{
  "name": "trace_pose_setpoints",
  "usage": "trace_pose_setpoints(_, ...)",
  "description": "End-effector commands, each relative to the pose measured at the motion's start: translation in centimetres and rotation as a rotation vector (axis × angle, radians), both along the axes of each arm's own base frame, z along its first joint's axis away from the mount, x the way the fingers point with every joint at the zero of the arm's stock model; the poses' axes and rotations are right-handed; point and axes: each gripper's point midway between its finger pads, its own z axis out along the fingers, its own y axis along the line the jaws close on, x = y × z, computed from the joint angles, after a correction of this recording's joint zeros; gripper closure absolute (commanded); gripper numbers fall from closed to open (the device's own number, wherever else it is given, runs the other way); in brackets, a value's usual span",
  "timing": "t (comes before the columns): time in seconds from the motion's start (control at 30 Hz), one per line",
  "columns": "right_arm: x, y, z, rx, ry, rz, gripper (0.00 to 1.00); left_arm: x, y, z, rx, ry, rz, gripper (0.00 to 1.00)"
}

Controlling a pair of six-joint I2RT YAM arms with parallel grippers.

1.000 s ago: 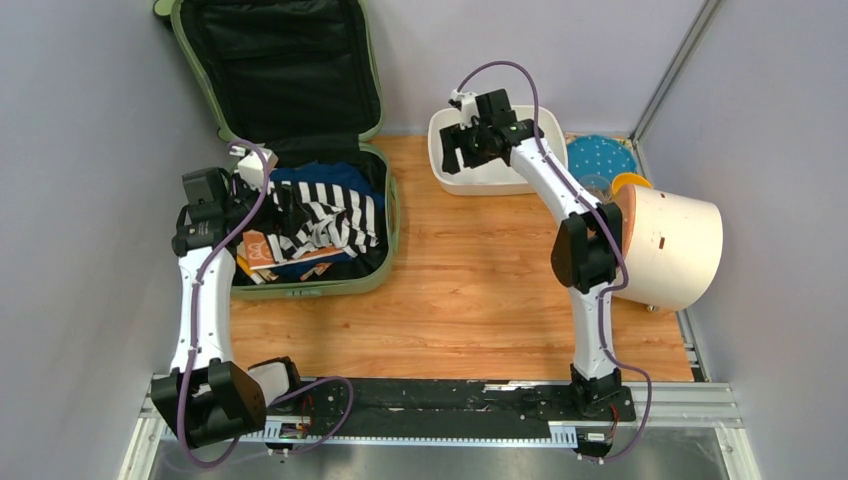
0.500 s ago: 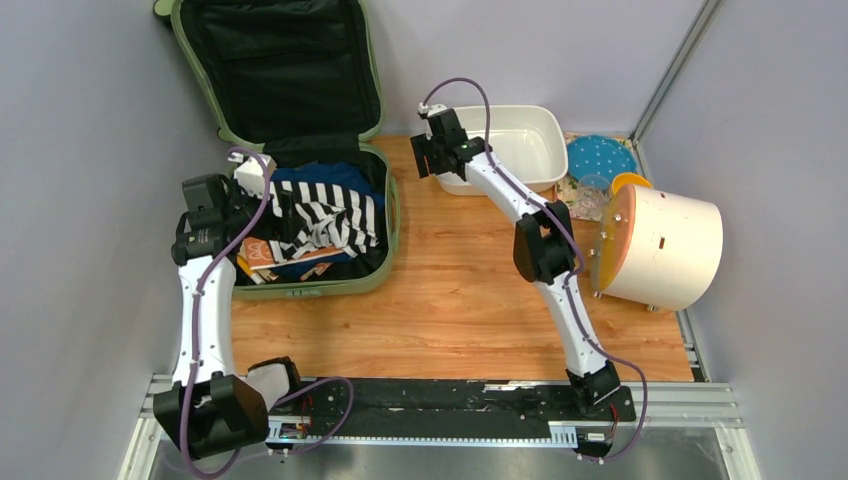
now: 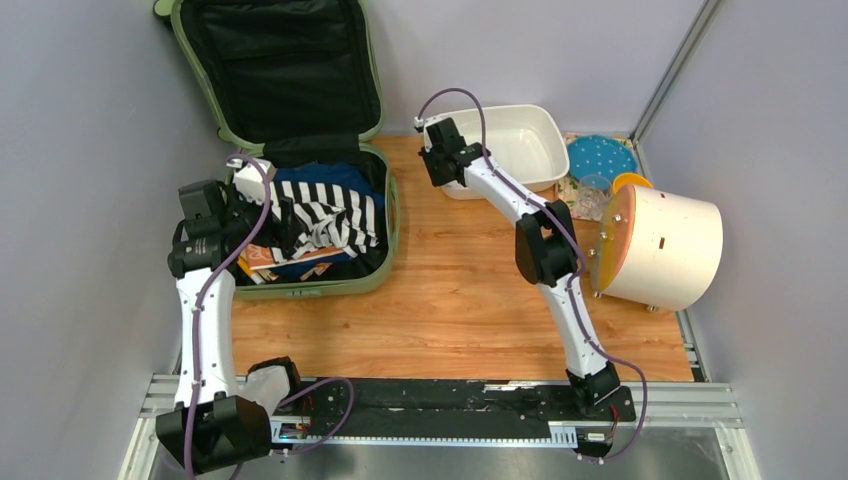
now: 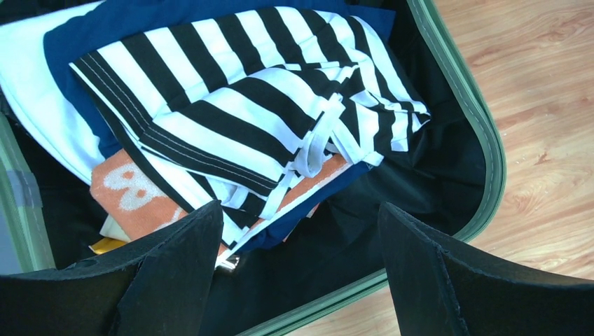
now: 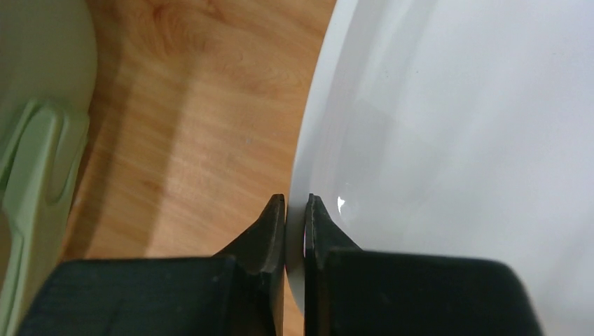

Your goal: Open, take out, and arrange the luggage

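The luggage [image 3: 391, 215] lies open at the table's left, its black-lined lid [image 3: 280, 60] leaning on the back wall. A black-and-white striped cloth [image 3: 335, 215] lies on top of blue and orange clothes inside. My left gripper [image 3: 283, 215] hovers open over the case's left side; in the left wrist view the striped cloth [image 4: 231, 105] and green rim [image 4: 490, 154] lie beyond its wide-spread gripper [image 4: 298, 213]. My right gripper [image 3: 437, 165] is shut on the left rim of the white tub [image 3: 520, 135]. In the right wrist view the gripper [image 5: 295, 199] pinches the tub [image 5: 455, 140] wall.
A cream cylinder with an orange end [image 3: 665, 245] lies on its side at the right. A blue dotted plate [image 3: 600, 155] and a clear cup [image 3: 594, 188] sit behind it. Bare wood lies between case and tub. Part of the green case [image 5: 35, 140] shows left of the right wrist.
My right arm swung left from above the tub to its left rim, and its jaws closed on that rim. The left arm shifted only slightly and stayed open.
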Motion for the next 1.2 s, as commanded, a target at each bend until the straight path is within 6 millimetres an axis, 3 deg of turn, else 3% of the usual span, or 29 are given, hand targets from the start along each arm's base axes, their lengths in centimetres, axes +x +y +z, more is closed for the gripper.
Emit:
trace_pose_setpoints(0.0, -4.6, 0.2, 5.9, -0.033, -0.036, 0.236, 1.00, -0.2, 0.0, 2.0, 0.027, -0.081, -0.010, 0.11)
trace_pose_setpoints(0.03, -5.5, 0.7, 6.7, -0.036, -0.052, 0.281, 1.00, -0.3, 0.0, 1.8, 0.024, -0.082, -0.005, 0.10)
trace_pose_setpoints(0.07, -6.6, 0.8, 9.5, -0.036, -0.103, 0.327, 1.00, -0.1, 0.0, 1.8, 0.016, -0.088, 0.005, 0.11)
trace_pose_setpoints(0.1, -7.5, 0.6, 9.6, -0.075, -0.122, 0.395, 1.00, -0.1, 0.0, 1.8, 0.012, -0.092, 0.004, 0.10)
trace_pose_setpoints(0.13, -9.3, 0.3, 8.1, -0.114, -0.095, 0.447, 1.00, 0.1, 0.0, 1.7, 0.005, -0.088, 0.007, 0.10)
trace_pose_setpoints(0.17, -10.6, -0.2, 10.3, -0.117, -0.138, 0.480, 1.00, 0.2, -0.3, 1.7, -0.018, -0.078, 0.004, 0.10)
trace_pose_setpoints(0.2, -11.8, -0.3, 10.4, -0.119, -0.136, 0.522, 1.00, 0.3, -0.5, 1.7, -0.030, -0.076, -0.002, 0.10)
trace_pose_setpoints(0.23, -13.7, -1.1, 8.3, -0.162, -0.100, 0.575, 1.00, 0.5, -0.5, 1.7, -0.044, -0.067, 0.000, 0.10)
trace_pose_setpoints(0.27, -15.0, -1.7, 10.1, -0.156, -0.136, 0.605, 1.00, 0.7, -0.7, 1.9, -0.074, -0.065, 0.005, 0.10)
trace_pose_setpoints(0.3, -16.4, -1.8, 9.9, -0.154, -0.134, 0.655, 1.00, 0.8, -1.0, 1.9, -0.091, -0.063, 0.001, 0.10)
trace_pose_setpoints(0.43, -22.2, -4.2, 7.1, -0.238, -0.149, 0.845, 1.00, 1.7, -1.7, 2.5, -0.147, -0.066, -0.032, 0.10)
trace_pose_setpoints(0.47, -24.1, -5.6, 5.8, -0.277, -0.159, 0.913, 1.00, 1.7, -2.1, 2.7, -0.164, -0.065, -0.058, 0.10)
trace_pose_setpoints(0.57, -26.9, -6.9, 5.6, -0.325, -0.249, 1.063, 1.00, 2.0, -2.6, 2.8, -0.176, -0.057, -0.112, 0.10)
trace_pose_setpoints(0.6, -28.5, -7.6, 3.8, -0.332, -0.227, 1.114, 1.00, 2.0, -2.7, 2.8, -0.174, -0.057, -0.127, 0.10)
trace_pose_setpoints(0.67, -29.9, -8.3, 3.9, -0.347, -0.287, 1.178, 1.00, 2.2, -2.9, 2.8, -0.155, -0.058, -0.173, 0.10)
trace_pose_setpoints(0.7, -31.1, -8.7, 2.5, -0.360, -0.289, 1.241, 1.00, 2.2, -2.9, 2.7, -0.146, -0.055, -0.188, 0.11)
trace_pose_setpoints(0.9, -33.1, -8.9, 1.4, -0.395, -0.385, 1.427, 1.00, 2.2, -2.6, 1.0, -0.038, -0.035, -0.313, 0.11)
trace_pose_setpoints(1.13, -35.6, -9.2, -0.3, -0.378, -0.385, 1.579, 1.00, 2.2, -3.2, -1.1, 0.045, -0.029, -0.505, 0.12)
trace_pose_setpoints(1.17, -35.9, -8.9, 0.1, -0.354, -0.382, 1.589, 0.97, 2.2, -3.3, -1.3, 0.061, -0.031, -0.530, 0.12)
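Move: The right hand already pinches the left rim of the white basin. The basin's middle is about 4 cm ahead, 13 cm to its right and 4 cm lower; the free table beside the suitcase, where it goes, centres 17 cm back and 6 cm right. The open suitcase centres about 22 cm left and 13 cm back. From the left hand the striped shirt is some 9 cm ahead, 9 cm right and 16 cm below; the basin 29 cm ahead, 42 cm right. Keeping its pinch on the rim, the right hand draws the white basin back about 34 cm and some 11 cm to the right, rising about 6 cm on the way and sinking again, while it turns roughly 80 degrees counter-clockwise so that the basin swings round beside the suitcase. The left hand stays wide open above the striped shirt, shifts a few centimetres right and forward, turns about 20 degrees clockwise and finally dips a little. ##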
